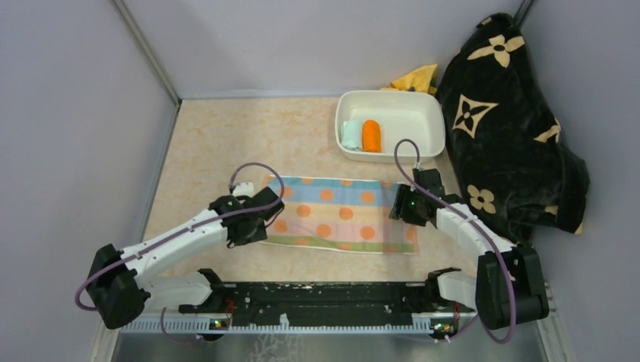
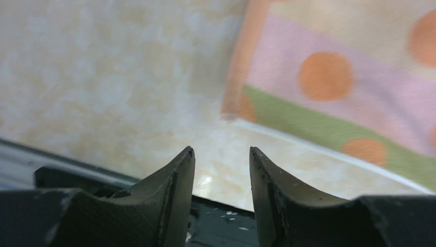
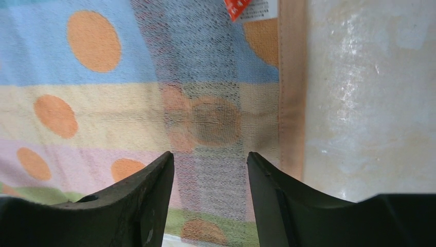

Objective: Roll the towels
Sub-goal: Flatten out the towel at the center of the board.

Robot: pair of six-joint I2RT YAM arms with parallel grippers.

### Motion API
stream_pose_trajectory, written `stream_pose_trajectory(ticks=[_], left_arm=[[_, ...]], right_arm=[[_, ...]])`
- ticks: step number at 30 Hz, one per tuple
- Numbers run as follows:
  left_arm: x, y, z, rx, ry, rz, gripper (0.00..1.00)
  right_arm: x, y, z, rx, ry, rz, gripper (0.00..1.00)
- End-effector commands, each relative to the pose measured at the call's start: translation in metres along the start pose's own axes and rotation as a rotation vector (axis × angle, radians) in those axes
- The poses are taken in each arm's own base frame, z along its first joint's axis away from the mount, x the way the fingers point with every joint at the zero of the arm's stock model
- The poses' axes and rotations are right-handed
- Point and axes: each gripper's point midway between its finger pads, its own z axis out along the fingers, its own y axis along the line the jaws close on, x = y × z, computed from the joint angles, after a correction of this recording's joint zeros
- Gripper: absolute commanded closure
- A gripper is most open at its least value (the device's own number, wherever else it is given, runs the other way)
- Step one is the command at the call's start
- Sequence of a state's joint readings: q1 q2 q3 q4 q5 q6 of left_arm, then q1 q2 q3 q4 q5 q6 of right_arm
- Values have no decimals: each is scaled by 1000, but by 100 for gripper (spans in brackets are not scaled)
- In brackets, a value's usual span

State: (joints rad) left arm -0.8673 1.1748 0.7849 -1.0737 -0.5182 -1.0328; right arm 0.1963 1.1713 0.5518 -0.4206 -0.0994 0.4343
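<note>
The striped pastel towel with orange dots (image 1: 340,213) lies flat and spread out in the middle of the table. My left gripper (image 1: 266,219) is open and empty over the table by the towel's near left corner (image 2: 241,110). My right gripper (image 1: 402,205) is open and empty just above the towel's right edge (image 3: 290,103). A rolled mint green towel (image 1: 350,134) and a rolled orange towel (image 1: 370,135) lie side by side in the white tub (image 1: 423,105) at the back.
A big black blanket with tan flowers (image 1: 513,128) is heaped at the right. A yellow cloth (image 1: 417,78) shows behind the tub. Grey walls close the table at left, back and right. A black rail (image 1: 317,298) runs along the near edge.
</note>
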Motion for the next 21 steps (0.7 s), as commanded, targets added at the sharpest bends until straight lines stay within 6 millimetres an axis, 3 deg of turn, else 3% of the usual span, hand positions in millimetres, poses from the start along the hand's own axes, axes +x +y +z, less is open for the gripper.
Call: stream_pose_trajectory(ticks=[1, 5, 9, 13, 17, 21], left_arm=[[-53, -49, -16, 245, -59, -59, 50], [-66, -78, -2, 342, -16, -41, 50], [-43, -84, 25, 345, 98, -20, 50], [-6, -71, 44, 338, 227, -49, 51], [29, -43, 55, 282, 327, -118, 51], [39, -17, 55, 227, 336, -210, 50]], right_arm=[[-33, 26, -16, -67, -80, -35, 45], [-24, 34, -14, -70, -38, -33, 45], [-11, 28, -8, -40, 4, -20, 45], [-7, 24, -6, -26, 7, -10, 45], [-12, 25, -8, -22, -8, -12, 45], [-16, 27, -7, -21, -8, -22, 45]])
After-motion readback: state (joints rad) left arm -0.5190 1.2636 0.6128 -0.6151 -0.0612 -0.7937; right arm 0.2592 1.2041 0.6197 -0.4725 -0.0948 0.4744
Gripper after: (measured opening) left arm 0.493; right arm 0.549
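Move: The spotted towel's near-left corner lies about 3 cm ahead of my left hand, 1 cm to its right and 7 cm below. The far-left corner is some 22 cm ahead and 4 cm right of that hand, the towel's middle about 12 cm ahead and 18 cm right. From my right hand, over the towel's right end, the near-left corner is roughly 31 cm left, 8 cm back and 3 cm lower. I swing my left hand about 7 cm forward and 5 cm right, rising slightly over the towel's left end, then bring it down some 8 cm and back 4 to the near-left corner, rolling it about 20 degrees so the fingers point straighter down, half open. Meanwhile my right hand bobs up and settles about 2 cm farther left, still open. ##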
